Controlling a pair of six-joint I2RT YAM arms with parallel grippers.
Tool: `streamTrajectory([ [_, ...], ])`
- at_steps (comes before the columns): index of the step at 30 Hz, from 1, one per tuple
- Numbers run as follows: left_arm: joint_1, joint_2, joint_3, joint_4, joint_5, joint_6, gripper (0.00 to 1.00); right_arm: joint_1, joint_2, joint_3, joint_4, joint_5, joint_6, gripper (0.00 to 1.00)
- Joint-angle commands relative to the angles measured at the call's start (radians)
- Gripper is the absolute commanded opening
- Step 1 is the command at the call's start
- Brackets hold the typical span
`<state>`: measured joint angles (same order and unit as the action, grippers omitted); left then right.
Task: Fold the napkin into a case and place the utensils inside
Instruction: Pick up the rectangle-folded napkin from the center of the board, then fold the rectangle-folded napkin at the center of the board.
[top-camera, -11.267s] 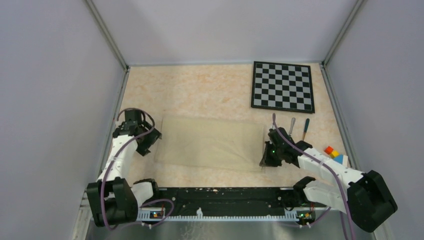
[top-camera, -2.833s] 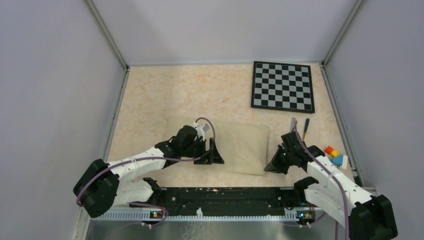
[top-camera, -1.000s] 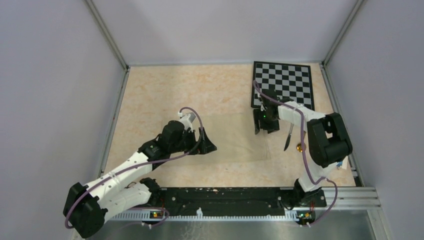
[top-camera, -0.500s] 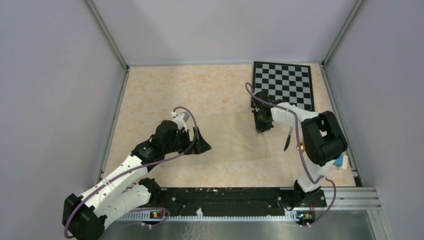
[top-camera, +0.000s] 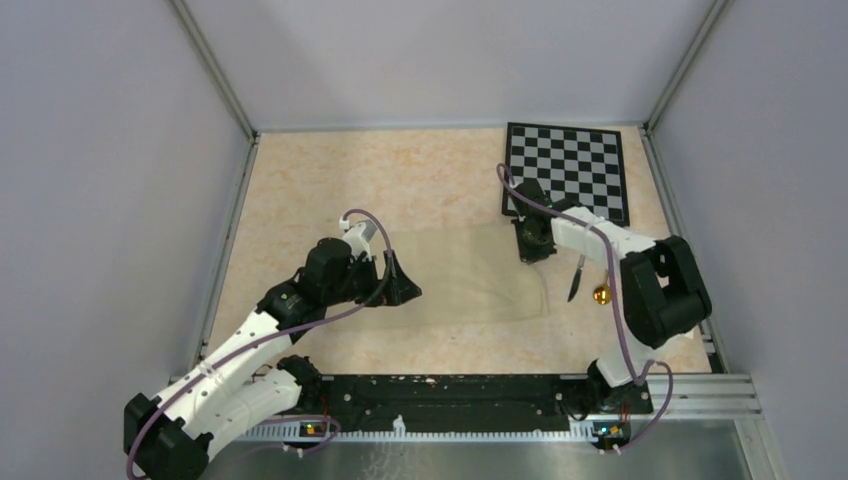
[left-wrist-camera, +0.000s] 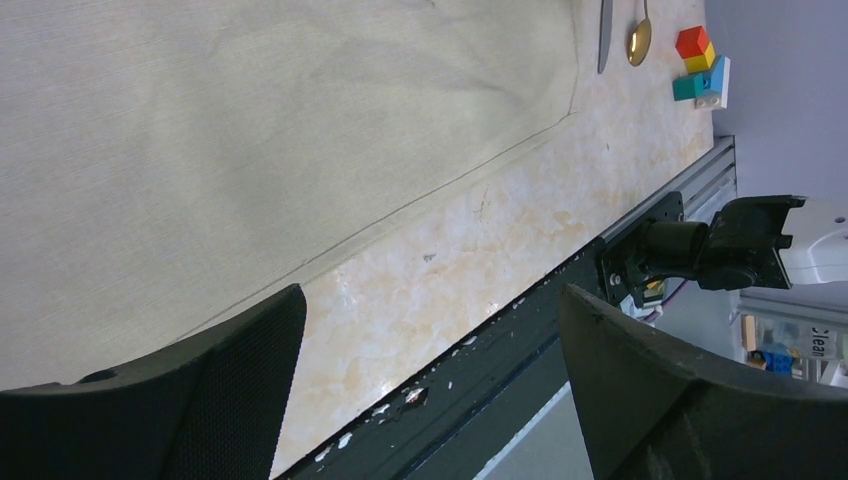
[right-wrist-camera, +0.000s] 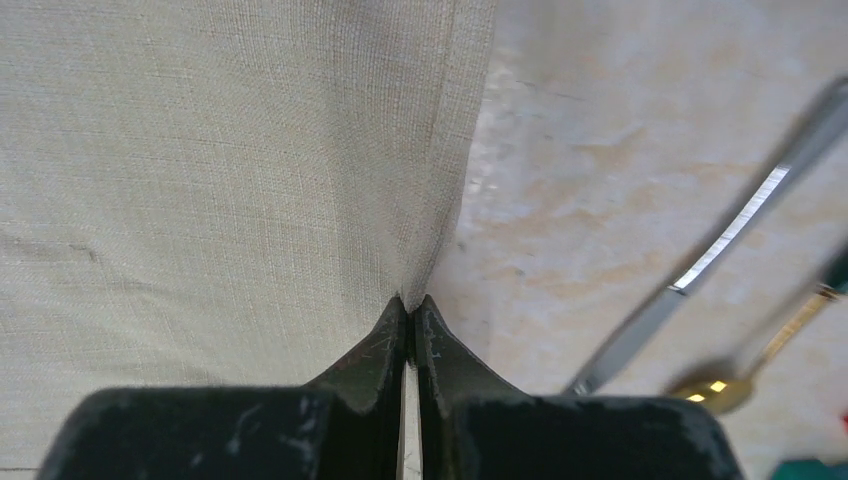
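Note:
The beige napkin (top-camera: 465, 275) lies flat mid-table, nearly the tabletop's colour. My right gripper (top-camera: 533, 247) is shut on its right edge; in the right wrist view the hem of the napkin (right-wrist-camera: 230, 150) runs into the closed tips of that gripper (right-wrist-camera: 410, 300). Just right of the cloth lie the utensils: a silver knife (top-camera: 577, 275) and a spoon with a gold bowl (top-camera: 601, 294). My left gripper (top-camera: 405, 285) hovers open over the napkin's left part, holding nothing. The left wrist view shows the left gripper (left-wrist-camera: 430, 300) wide open above the napkin (left-wrist-camera: 250, 130).
A black-and-white checkered board (top-camera: 566, 172) lies at the back right, just beyond the right gripper. Small coloured blocks (left-wrist-camera: 700, 70) sit near the right edge, past the spoon (left-wrist-camera: 640, 40) and knife (left-wrist-camera: 605, 30). The black rail (top-camera: 450, 390) runs along the near edge.
The right gripper has closed onto the napkin's right edge over the last second. The left arm has drawn back slightly to the left, still open.

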<state>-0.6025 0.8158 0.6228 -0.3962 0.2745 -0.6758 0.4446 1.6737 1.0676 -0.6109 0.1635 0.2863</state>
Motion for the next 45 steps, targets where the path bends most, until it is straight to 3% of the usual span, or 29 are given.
streamTrajectory([
  [1, 0.007, -0.003, 0.035, 0.018, 0.024, 0.029, 0.98, -0.023, -0.132, 0.008, -0.114, 0.209, -0.032, 0.00],
  [9, 0.034, -0.018, 0.047, -0.034, 0.008, 0.063, 0.98, -0.079, -0.158, 0.020, -0.180, 0.472, -0.153, 0.00],
  [11, 0.062, -0.020, 0.044, -0.050, 0.002, 0.072, 0.99, -0.078, -0.168, 0.010, -0.155, 0.465, -0.200, 0.00],
  [16, 0.174, -0.023, 0.027, -0.069, 0.044, 0.089, 0.98, 0.021, -0.143, 0.040, -0.146, 0.374, -0.222, 0.00],
  [26, 0.349, -0.042, 0.020, -0.098, 0.045, 0.072, 0.98, 0.311, 0.108, 0.373, -0.148, -0.034, 0.026, 0.00],
  [31, 0.384, -0.065, 0.027, -0.096, 0.033, 0.044, 0.98, 0.363, 0.254, 0.504, -0.066, -0.259, 0.152, 0.00],
  [45, 0.391, -0.091, 0.021, -0.106, 0.005, 0.010, 0.98, 0.422, 0.373, 0.567, 0.069, -0.423, 0.339, 0.00],
])
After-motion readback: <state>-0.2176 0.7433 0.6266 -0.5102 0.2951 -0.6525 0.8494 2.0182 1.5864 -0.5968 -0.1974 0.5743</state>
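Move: The right hand is shut on the middle of the napkin's right edge, some 3 cm above the table, and the edge is bound for the napkin's left end, about 44 cm to the left and 3 cm back. The knife lies about 13 cm to the right and 1 cm back, the spoon some 19 cm right and level, the chessboard about 26 cm ahead and 14 cm right. From the left hand, the napkin's left end is roughly 16 cm left, 7 cm ahead and 14 cm below. Keeping its pinch on the napkin's edge, the right hand first pulls about 10 cm to the right while rising some 5 cm, then sweeps back left fast at that height, about 37 cm in all, carrying the edge over the rest of the cloth, rolling some 50 degrees so its left side comes up and sinking a little near the end. The wide-open, empty left hand clears the way, going about 9 cm left and 4 cm forward at height while turning some 20 degrees counter-clockwise. ##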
